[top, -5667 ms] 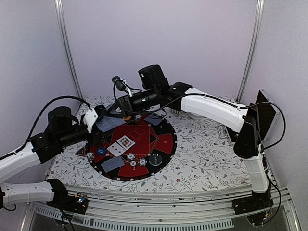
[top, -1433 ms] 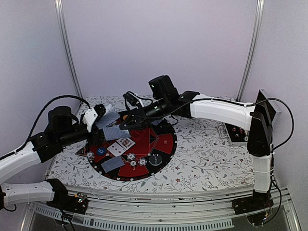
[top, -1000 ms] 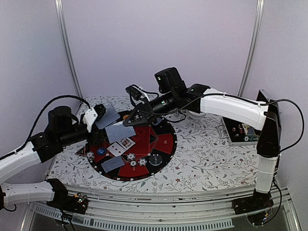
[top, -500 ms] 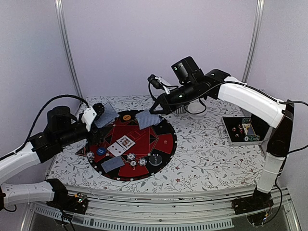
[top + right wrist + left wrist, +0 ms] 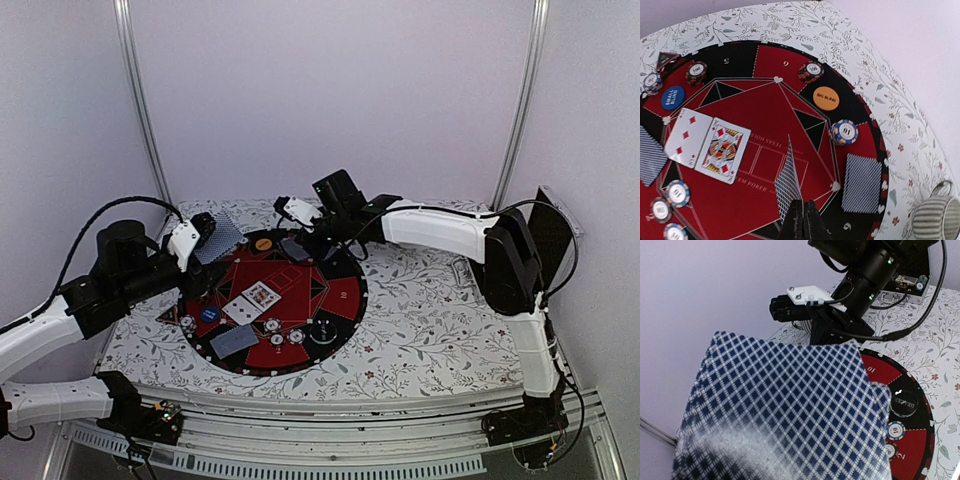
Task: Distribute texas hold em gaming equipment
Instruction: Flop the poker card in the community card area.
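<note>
My left gripper (image 5: pixel 208 232) holds a stack of playing cards (image 5: pixel 785 410) with blue checked backs; they fill the left wrist view and hide its fingers. Over the far part of the round red-and-black mat (image 5: pixel 345 295), my right gripper (image 5: pixel 802 222) is shut on a single card (image 5: pixel 788 187), held edge-on well above the red field. Two face-up cards (image 5: pixel 707 145) lie at the mat's centre, and face-down cards (image 5: pixel 862 182) lie near its rim. Poker chips dot the mat: an orange one (image 5: pixel 826 98), a blue one (image 5: pixel 672 97), a blue-white one (image 5: pixel 844 132).
A ribbed grey cup (image 5: pixel 935 215) stands off the mat on the floral cloth. An open metal case (image 5: pixel 905 285) sits at the table's right, behind the right arm. A black dealer chip (image 5: pixel 322 330) and another face-down card (image 5: pixel 235 342) lie on the mat's near side.
My right gripper, holding one card, swung up and to the right away from the left gripper's stack, then came back down over the mat's far side. The left arm stayed put.
</note>
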`<state>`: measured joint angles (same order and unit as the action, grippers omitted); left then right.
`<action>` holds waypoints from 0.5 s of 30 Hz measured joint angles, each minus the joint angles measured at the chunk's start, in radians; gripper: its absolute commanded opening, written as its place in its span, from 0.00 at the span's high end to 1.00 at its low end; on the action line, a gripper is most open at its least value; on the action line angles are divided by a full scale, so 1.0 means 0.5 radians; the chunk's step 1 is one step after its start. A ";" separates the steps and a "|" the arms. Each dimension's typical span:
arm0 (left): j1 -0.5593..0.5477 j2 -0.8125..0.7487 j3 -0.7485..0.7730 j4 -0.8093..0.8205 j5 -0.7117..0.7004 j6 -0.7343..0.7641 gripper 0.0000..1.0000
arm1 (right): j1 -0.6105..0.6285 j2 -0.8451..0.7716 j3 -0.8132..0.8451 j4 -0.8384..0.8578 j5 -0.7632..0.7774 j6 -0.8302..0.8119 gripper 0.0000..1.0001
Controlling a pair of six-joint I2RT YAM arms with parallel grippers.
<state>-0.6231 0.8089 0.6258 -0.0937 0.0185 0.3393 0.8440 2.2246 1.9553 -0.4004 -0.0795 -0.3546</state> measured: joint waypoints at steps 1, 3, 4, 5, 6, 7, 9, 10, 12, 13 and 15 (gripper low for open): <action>0.000 0.000 0.000 0.000 -0.001 0.000 0.42 | 0.000 0.042 0.004 0.076 0.014 -0.053 0.98; 0.002 0.000 0.000 0.000 -0.001 0.000 0.42 | 0.001 0.120 0.004 0.230 0.052 -0.161 0.98; 0.004 0.000 0.000 0.000 -0.001 0.000 0.42 | 0.002 0.152 0.003 0.302 0.069 -0.214 0.98; 0.005 0.000 0.000 0.000 -0.001 0.001 0.42 | 0.006 0.188 0.003 0.381 0.089 -0.273 0.98; 0.008 0.000 0.000 0.000 -0.001 0.001 0.42 | 0.010 0.227 0.003 0.462 0.111 -0.327 0.99; 0.009 0.000 0.000 0.000 -0.001 0.001 0.43 | 0.012 0.255 0.003 0.513 0.130 -0.375 0.99; 0.011 0.001 0.000 0.000 -0.001 0.001 0.42 | 0.026 0.339 0.003 0.646 0.187 -0.494 0.99; 0.012 0.001 0.000 0.000 -0.001 0.001 0.42 | 0.037 0.383 0.003 0.700 0.223 -0.553 0.99; 0.014 0.002 0.000 0.000 0.000 0.001 0.42 | 0.069 0.472 0.003 0.790 0.294 -0.690 0.99; 0.015 0.002 0.000 0.000 0.000 0.001 0.42 | 0.091 0.520 0.004 0.828 0.329 -0.773 0.99; 0.018 0.002 0.000 0.000 0.000 0.001 0.42 | 0.128 0.588 0.004 0.874 0.380 -0.887 0.99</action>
<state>-0.6144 0.8101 0.6258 -0.0937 0.0185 0.3397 0.9081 2.5187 1.9572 0.0364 0.1104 -0.7982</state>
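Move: The right gripper already pinches the third flop card. Its empty place, beside the king of diamonds, lies about 7 cm to the left, level ahead and some 14 cm below. The king is roughly 12 cm left and 4 cm back; the blue 10 chips are 12 cm ahead and 7 cm left, the face-down cards 9 cm ahead and 1 cm right. From the deck-holding left gripper that place is about 13 cm ahead, 14 cm right, well below. Keep the right fingers shut on the card and bring it down about 10 cm and some 5 cm left towards the empty place beside the king. Ease forward about 4 cm first, then drop faster while drawing back slightly, tilting the fingers up from their steep downward point by some 25 degrees. ##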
